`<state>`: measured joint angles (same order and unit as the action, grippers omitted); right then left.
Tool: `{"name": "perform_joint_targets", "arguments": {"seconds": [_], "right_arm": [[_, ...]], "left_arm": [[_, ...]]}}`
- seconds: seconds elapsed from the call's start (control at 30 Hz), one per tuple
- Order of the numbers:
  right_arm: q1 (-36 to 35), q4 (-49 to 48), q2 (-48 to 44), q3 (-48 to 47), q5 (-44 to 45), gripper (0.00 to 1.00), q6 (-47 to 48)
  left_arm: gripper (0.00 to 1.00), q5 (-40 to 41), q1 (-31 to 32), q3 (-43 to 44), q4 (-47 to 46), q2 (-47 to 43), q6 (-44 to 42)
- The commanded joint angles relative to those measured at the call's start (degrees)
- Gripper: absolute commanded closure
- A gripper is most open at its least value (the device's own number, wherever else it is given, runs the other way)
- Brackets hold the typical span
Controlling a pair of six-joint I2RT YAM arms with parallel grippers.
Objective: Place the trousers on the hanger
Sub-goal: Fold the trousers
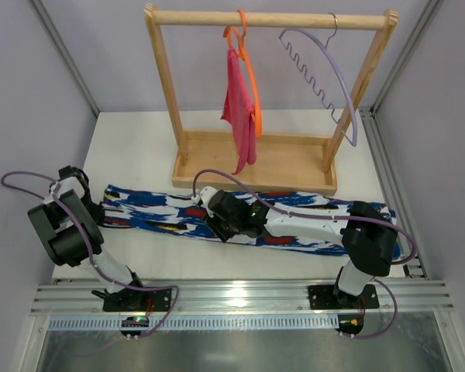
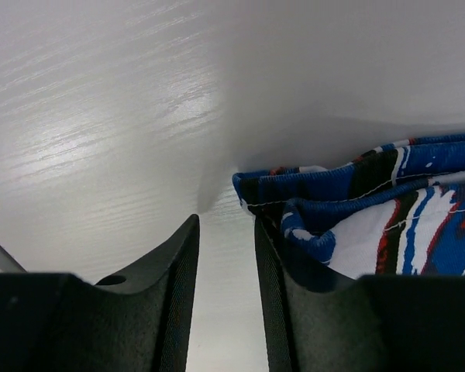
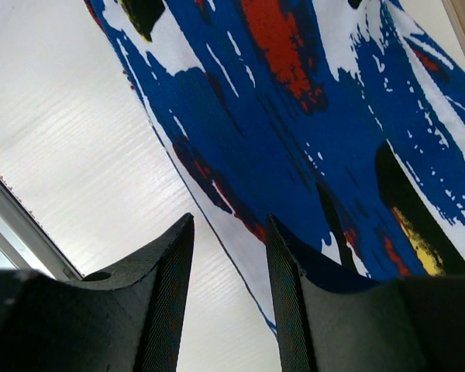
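Observation:
The trousers [image 1: 294,221], printed in blue, white, red and black, lie flat in a long strip across the white table. The lilac hanger [image 1: 333,74] hangs by its silver hook from the wooden rail. My left gripper [image 1: 81,190] is low at the trousers' left end, open and empty. In the left wrist view the folded cloth end [image 2: 372,209] lies just right of the gripper [image 2: 225,225]. My right gripper [image 1: 200,204] is open, low over the strip's near edge. In the right wrist view the cloth's edge [image 3: 240,225] runs between the fingers of the gripper [image 3: 229,225].
A wooden clothes rack [image 1: 256,167] with a tray base stands behind the trousers. An orange hanger with a pink cloth [image 1: 242,108] hangs on its rail, left of the lilac hanger. Metal rails run along the table's near edge [image 1: 232,298].

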<state>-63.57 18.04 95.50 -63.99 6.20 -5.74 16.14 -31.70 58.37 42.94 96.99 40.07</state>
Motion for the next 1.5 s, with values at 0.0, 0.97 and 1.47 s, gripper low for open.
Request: {"name": "perform_joint_targets", "arguments": {"seconds": [0.0,0.97,1.47], "right_arm": [[-0.2,-3.4,-0.6,-2.4,-1.5,0.55,0.8],[-0.2,-1.6,2.2,-4.0,-0.7,0.55,1.1],[-0.2,1.3,-5.8,6.3,4.3,0.53,0.9]], "left_arm": [[0.64,2.5,-0.6,-0.6,-5.2,-1.9,-0.4],[0.68,-1.6,-0.8,-5.0,-9.6,-2.9,2.2],[1.0,5.1,-0.6,5.4,0.9,3.1,-1.9]]}}
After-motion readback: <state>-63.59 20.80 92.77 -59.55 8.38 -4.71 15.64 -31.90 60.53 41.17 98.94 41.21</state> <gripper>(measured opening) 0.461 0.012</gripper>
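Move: The left hand hovers just above the table at the trousers' left end. The near corner of the hem there lies about 2 cm ahead and 1 cm lower, beside the forward finger. The hem's far corner is some 12 cm ahead and 2 cm right, and the rack's left foot roughly 20 cm ahead and 23 cm right. From the right hand, above the trousers' middle, the near corner lies about 33 cm left, 2 cm ahead and 7 cm down. Up and forward in a small hop of just under 3 cm each way, the left hand lifts and tips its fingers some 12 degrees outward, then comes down again about 1.5 cm farther forward over the near hem corner. There the part-open fingers shut and pinch it, shifting slightly left as the wrist straightens. The empty, open right hand stays near its place, then slides about 4 cm right, sinking slightly over the cloth. ##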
